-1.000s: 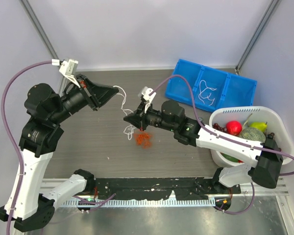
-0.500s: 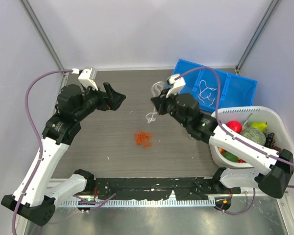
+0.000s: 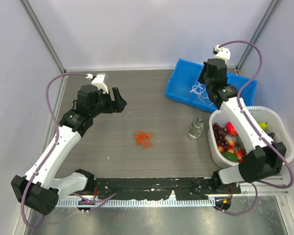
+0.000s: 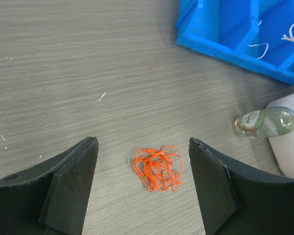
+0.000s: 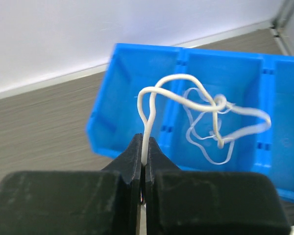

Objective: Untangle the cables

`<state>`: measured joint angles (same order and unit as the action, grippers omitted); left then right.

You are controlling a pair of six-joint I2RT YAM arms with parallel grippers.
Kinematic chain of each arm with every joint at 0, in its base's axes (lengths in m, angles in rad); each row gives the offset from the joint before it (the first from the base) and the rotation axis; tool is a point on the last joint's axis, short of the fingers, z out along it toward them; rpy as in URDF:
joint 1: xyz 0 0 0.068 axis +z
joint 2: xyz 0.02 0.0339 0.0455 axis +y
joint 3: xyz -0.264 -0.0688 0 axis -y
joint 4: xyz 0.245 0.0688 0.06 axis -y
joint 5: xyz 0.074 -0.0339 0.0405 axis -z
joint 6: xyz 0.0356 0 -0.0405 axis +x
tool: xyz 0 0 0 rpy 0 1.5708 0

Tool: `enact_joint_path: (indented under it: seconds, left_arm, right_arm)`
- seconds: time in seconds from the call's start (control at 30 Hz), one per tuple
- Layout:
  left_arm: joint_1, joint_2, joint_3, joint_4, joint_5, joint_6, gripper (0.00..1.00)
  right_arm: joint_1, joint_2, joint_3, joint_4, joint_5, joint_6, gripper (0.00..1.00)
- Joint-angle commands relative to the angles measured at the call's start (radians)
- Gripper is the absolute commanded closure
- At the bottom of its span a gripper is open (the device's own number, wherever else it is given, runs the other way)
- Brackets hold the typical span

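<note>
A small clump of red-orange cables (image 3: 142,138) lies on the dark table, and in the left wrist view the red-orange cables (image 4: 157,168) sit just beyond my fingers. My left gripper (image 3: 118,100) (image 4: 142,143) hovers above and to the left of the clump, open, with nothing between its fingers. Far right at the back, my right gripper (image 3: 202,87) (image 5: 145,139) is shut on a looped white cable (image 5: 206,102) that hangs over the blue bin (image 3: 181,85) (image 5: 125,98). A second white cable (image 5: 208,147) lies in the bin's middle compartment.
A small clear bottle (image 3: 196,128) (image 4: 264,121) stands on the table between the clump and a white basket (image 3: 279,117) holding fruit at the right. The blue bin (image 4: 220,29) has three compartments. Frame posts stand at both back corners.
My left gripper opened, let go of the white cable and moved down. My right arm carried that white cable from the table's middle up to the blue bin. The orange clump stayed put.
</note>
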<state>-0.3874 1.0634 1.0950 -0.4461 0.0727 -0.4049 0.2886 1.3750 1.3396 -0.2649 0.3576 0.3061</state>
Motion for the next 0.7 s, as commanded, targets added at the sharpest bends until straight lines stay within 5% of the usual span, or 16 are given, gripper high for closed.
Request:
enact_joint_path:
  seconds: [0.0,0.17,0.33,0.53,0.67]
  left_arm:
    - [0.012,0.021,-0.007,0.02,0.03,0.023,0.22]
    - [0.012,-0.002,-0.047,0.073,0.088,0.008,0.22]
    - [0.012,0.006,-0.044,0.067,0.098,0.006,0.22]
    - [0.015,0.001,-0.053,0.07,0.095,0.008,0.23]
    - [0.021,0.01,-0.053,0.075,0.107,0.003,0.23]
  right_arm:
    - [-0.106,0.119,0.072,-0.013,0.081,-0.076,0.99]
    - [-0.118,0.26,0.135,-0.014,0.248,-0.185,0.99]
    - [-0.137,0.452,0.248,-0.086,0.219,-0.203,0.99]
    - [-0.138,0.592,0.427,-0.284,0.228,-0.128,0.49]
    - [-0.12,0.541,0.408,-0.309,0.221,-0.111,0.44]
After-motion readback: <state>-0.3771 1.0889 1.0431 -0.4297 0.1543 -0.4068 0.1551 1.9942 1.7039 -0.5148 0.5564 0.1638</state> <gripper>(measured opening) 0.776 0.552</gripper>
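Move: The middle compartment of the blue bin, the place for the white cable held in the right hand, lies about 12 cm ahead of that hand, 8 cm to its right and 29 cm below; another white cable already lies there. The glass bottle stands some 12 cm back and 2 cm left of the right hand, the fruit basket roughly 15 cm back and 22 cm right, both about 26 cm lower. From the left hand the compartment is some 24 cm ahead, 42 cm right and 26 cm below. The white cable is lowered into the bin's middle compartment by the right hand, which sinks some 16 cm while swinging right, then carrying on forward, about 8 cm each way, tipping its fingers down roughly 30 degrees. Near the end of the descent those fingers open about halfway and let go of the cable. The left hand, open and empty, settles 3 cm lower over the table. ##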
